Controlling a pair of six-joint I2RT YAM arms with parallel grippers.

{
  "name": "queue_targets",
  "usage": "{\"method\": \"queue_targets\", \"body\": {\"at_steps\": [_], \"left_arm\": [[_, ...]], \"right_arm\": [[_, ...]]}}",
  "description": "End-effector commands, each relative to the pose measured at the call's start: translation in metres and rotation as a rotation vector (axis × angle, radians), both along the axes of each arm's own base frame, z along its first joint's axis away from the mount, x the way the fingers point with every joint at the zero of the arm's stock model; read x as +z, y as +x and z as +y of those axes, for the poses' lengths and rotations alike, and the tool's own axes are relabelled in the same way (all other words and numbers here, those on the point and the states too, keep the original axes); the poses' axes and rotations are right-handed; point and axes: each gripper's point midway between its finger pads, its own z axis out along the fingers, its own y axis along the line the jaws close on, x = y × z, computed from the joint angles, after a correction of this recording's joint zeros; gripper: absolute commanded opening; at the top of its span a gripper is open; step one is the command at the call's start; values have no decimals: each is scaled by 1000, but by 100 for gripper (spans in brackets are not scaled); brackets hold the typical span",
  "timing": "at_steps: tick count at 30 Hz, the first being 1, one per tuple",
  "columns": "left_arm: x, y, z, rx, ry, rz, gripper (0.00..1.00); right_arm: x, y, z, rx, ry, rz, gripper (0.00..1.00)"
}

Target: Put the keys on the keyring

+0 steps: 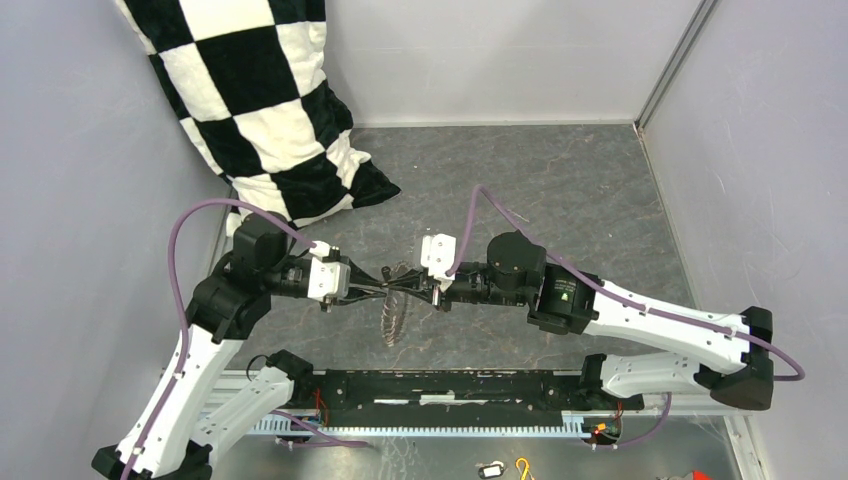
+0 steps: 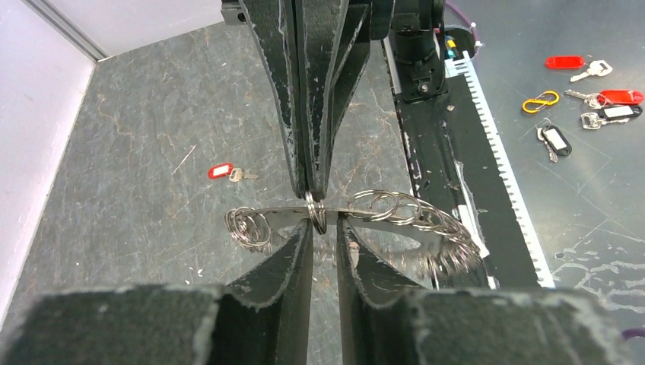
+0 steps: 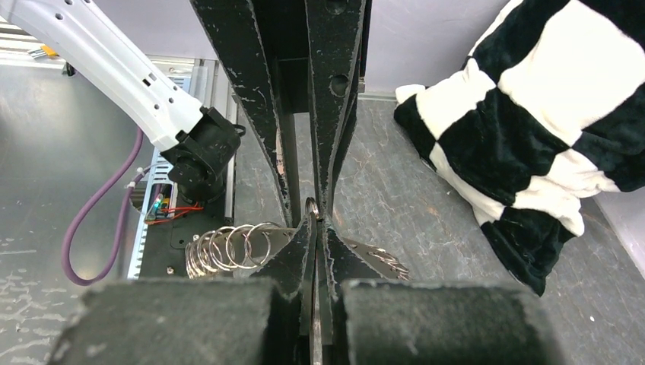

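Observation:
The keyring point(image 1: 393, 318) is a thin grey metal hoop strung with many small split rings, and it hangs in the air between my two grippers. In the left wrist view its band point(image 2: 426, 220) runs across the fingertips. My right gripper point(image 3: 316, 224) is shut on one small split ring point(image 2: 316, 214) threaded on the hoop. My left gripper point(image 2: 325, 228) faces it tip to tip, jaws a narrow gap apart around that same ring. A tiny key with a red plastic head point(image 2: 222, 172) lies on the table beyond the hoop, touched by neither gripper.
A black-and-white checked cushion point(image 1: 262, 100) leans in the back left corner. Off the table's near edge lie a yellow hook point(image 2: 540, 101), red tags point(image 2: 564, 61) and dark tags with keys point(image 2: 557, 141). Grey walls close in the left, back and right sides.

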Motion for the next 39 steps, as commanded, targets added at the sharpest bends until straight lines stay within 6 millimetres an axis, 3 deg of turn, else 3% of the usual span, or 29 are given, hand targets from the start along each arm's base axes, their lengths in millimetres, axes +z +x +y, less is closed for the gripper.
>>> {"method": "queue_targets", "body": {"at_steps": [1, 6, 11, 14, 18, 21, 27, 33, 39], "left_arm": [[20, -8, -3, -30, -44, 3, 23], [20, -11, -2, -39, -49, 3, 17], [15, -8, -1, -30, -40, -24, 4], [14, -5, -1, -28, -36, -43, 2], [12, -8, -3, -68, -45, -100, 2], [14, -17, -1, -143, -78, -266, 2], [23, -25, -2, -211, -120, -399, 2], [30, -27, -1, -247, -144, -613, 2], [38, -30, 0, -254, -157, -650, 2]], "right_arm": [[36, -2, 3, 13, 107, -31, 1], [37, -1, 2, 5, 109, -35, 1], [37, -2, 3, 15, 111, -30, 1], [39, -7, 5, 43, 121, -21, 1], [47, -11, 0, 52, 140, -17, 24], [57, -9, -16, 12, 162, -33, 38], [68, 12, -60, -175, 211, -57, 40], [40, 40, -90, -386, 198, -8, 39], [8, 57, -108, -493, 172, 43, 47]]}}
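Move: The keyring's small wire ring sits right between the left hand's open fingertips and is still pinched in the right hand's tips, so about 0 cm from either. From the left hand, the big keyring disc hangs some 5 cm below, about 2 cm back and level sideways; the black key tag lies on the table roughly 11 cm ahead, 2 cm left and 30 cm down, the red key tag about 17 cm ahead, 20 cm right and as far down. The left hand stays almost in place and closes its part-open fingers on the small wire ring, pinching it, then draws back about 2 cm and rises slightly while rolling some 30 degrees about its finger line, its forward side going up. Once that grip is shut, the right hand opens, lets go of the small ring and pulls away from the keyring, going right about 9 cm and arching up over 6 cm before it swings forward and sinks again, turning clockwise some 20 degrees with fingers left part-open. ##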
